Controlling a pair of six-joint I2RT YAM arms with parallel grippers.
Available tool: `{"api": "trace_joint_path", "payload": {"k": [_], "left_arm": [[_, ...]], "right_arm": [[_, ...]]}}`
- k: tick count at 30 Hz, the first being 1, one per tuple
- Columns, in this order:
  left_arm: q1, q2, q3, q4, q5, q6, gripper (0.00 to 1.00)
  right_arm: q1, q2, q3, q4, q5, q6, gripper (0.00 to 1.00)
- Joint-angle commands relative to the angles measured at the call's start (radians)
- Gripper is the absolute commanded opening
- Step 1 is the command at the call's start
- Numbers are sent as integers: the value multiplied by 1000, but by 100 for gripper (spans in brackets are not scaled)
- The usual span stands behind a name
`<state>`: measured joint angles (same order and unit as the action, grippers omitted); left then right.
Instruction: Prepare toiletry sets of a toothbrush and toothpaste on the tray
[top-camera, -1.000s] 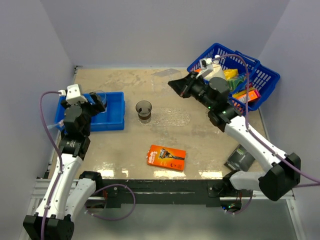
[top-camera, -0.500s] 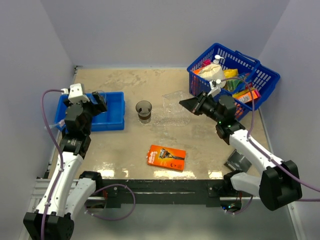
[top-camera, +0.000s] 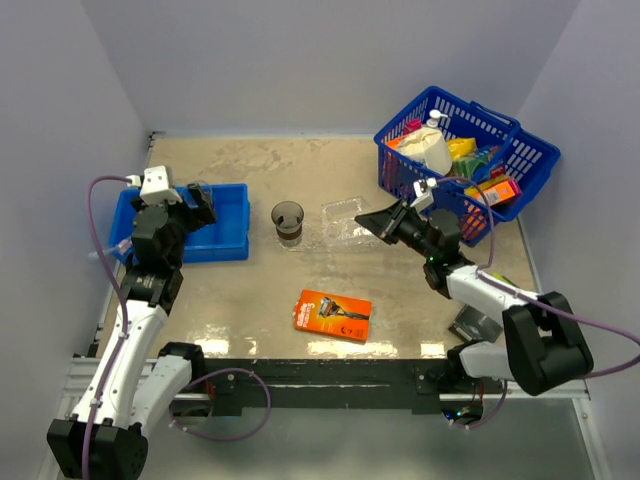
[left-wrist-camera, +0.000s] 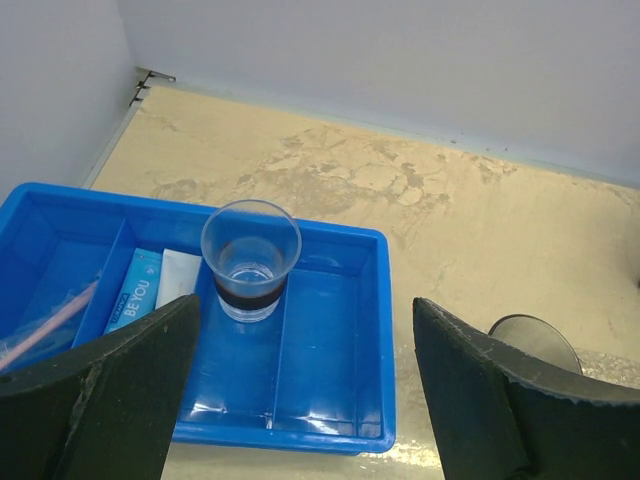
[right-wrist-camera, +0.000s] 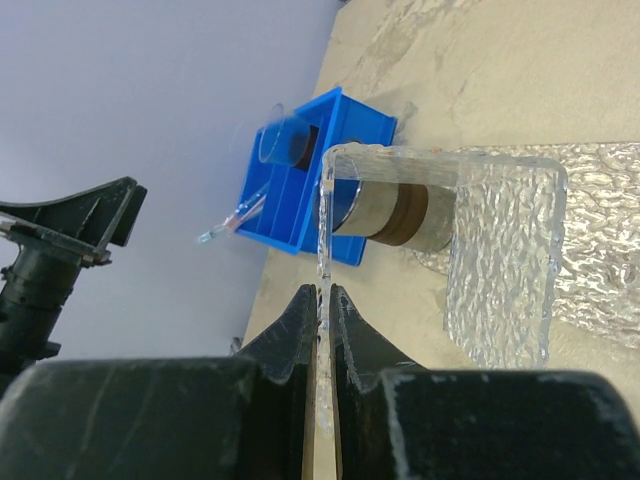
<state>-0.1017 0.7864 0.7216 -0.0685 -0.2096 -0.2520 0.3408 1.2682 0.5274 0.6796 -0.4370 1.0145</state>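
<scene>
My right gripper (top-camera: 385, 222) is shut on the rim of the clear plastic tray (top-camera: 347, 220), which it holds low over the middle of the table, just right of a brownish cup (top-camera: 288, 222). The right wrist view shows the jaws pinching the tray's edge (right-wrist-camera: 322, 300), with that cup (right-wrist-camera: 395, 212) visible through the plastic. My left gripper (left-wrist-camera: 305, 320) hangs open above the blue compartment bin (left-wrist-camera: 330, 330). In the bin stand a second cup (left-wrist-camera: 250, 258), a blue toothpaste tube (left-wrist-camera: 137, 290) and a white one (left-wrist-camera: 178, 280), and a toothbrush (left-wrist-camera: 50, 325) lies at its left end.
An orange razor pack (top-camera: 333, 314) lies near the front of the table. A blue wire basket (top-camera: 500, 135) full of assorted items stands at the back right. A dark packet (top-camera: 480, 318) lies by the right arm's base. Walls close in on both sides.
My right arm has come down from beside the basket with the tray, lowering it to the table's middle by the cup. The left gripper has barely shifted over the bin.
</scene>
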Motion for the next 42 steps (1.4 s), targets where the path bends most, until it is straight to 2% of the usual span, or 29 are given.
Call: {"api": "trace_joint_path", "payload": {"k": [1, 12, 22, 31, 40, 42], "left_arm": [[-6, -3, -7, 52, 12, -18, 90], [-6, 1, -8, 53, 12, -15, 90], [-6, 4, -8, 53, 10, -10, 90], [-6, 7, -10, 53, 12, -7, 90], [-6, 13, -10, 53, 12, -6, 90], [-6, 11, -10, 52, 12, -6, 90]], "right_arm": [[3, 68, 2, 218, 1, 53, 0], [63, 233, 29, 274, 57, 15, 0], [79, 316, 23, 339, 106, 19, 0], [79, 427, 3, 523, 96, 70, 0], [87, 435, 19, 417, 149, 1, 0], [89, 430, 20, 380, 167, -17, 3]]}}
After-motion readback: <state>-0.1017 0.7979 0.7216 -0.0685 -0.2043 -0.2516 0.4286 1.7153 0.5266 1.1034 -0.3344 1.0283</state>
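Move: The right hand, pinching a clear plastic box by its upper edge, is over the near right side of the textured tray; the tray's middle lies about 9 cm ahead, 7 cm to the left and 19 cm below. The smoky cup stands some 8 cm ahead and 15 cm left of the hand, 14 cm lower; the orange razor pack lies about 10 cm back, 5 cm left and 19 cm below. From the left hand, the tray is roughly 8 cm ahead, 33 cm right and 26 cm down. Still pinching the clear box by its edge in shut fingers, the right hand lowers it about 8 cm towards the tray, beside the smoky cup. On the way it works some 3 cm to the left and 3 cm forward, which closes the gap to the cup; the wrist hardly turns and the sinking slows near the end. Whether the box meets the tray can't be seen. ##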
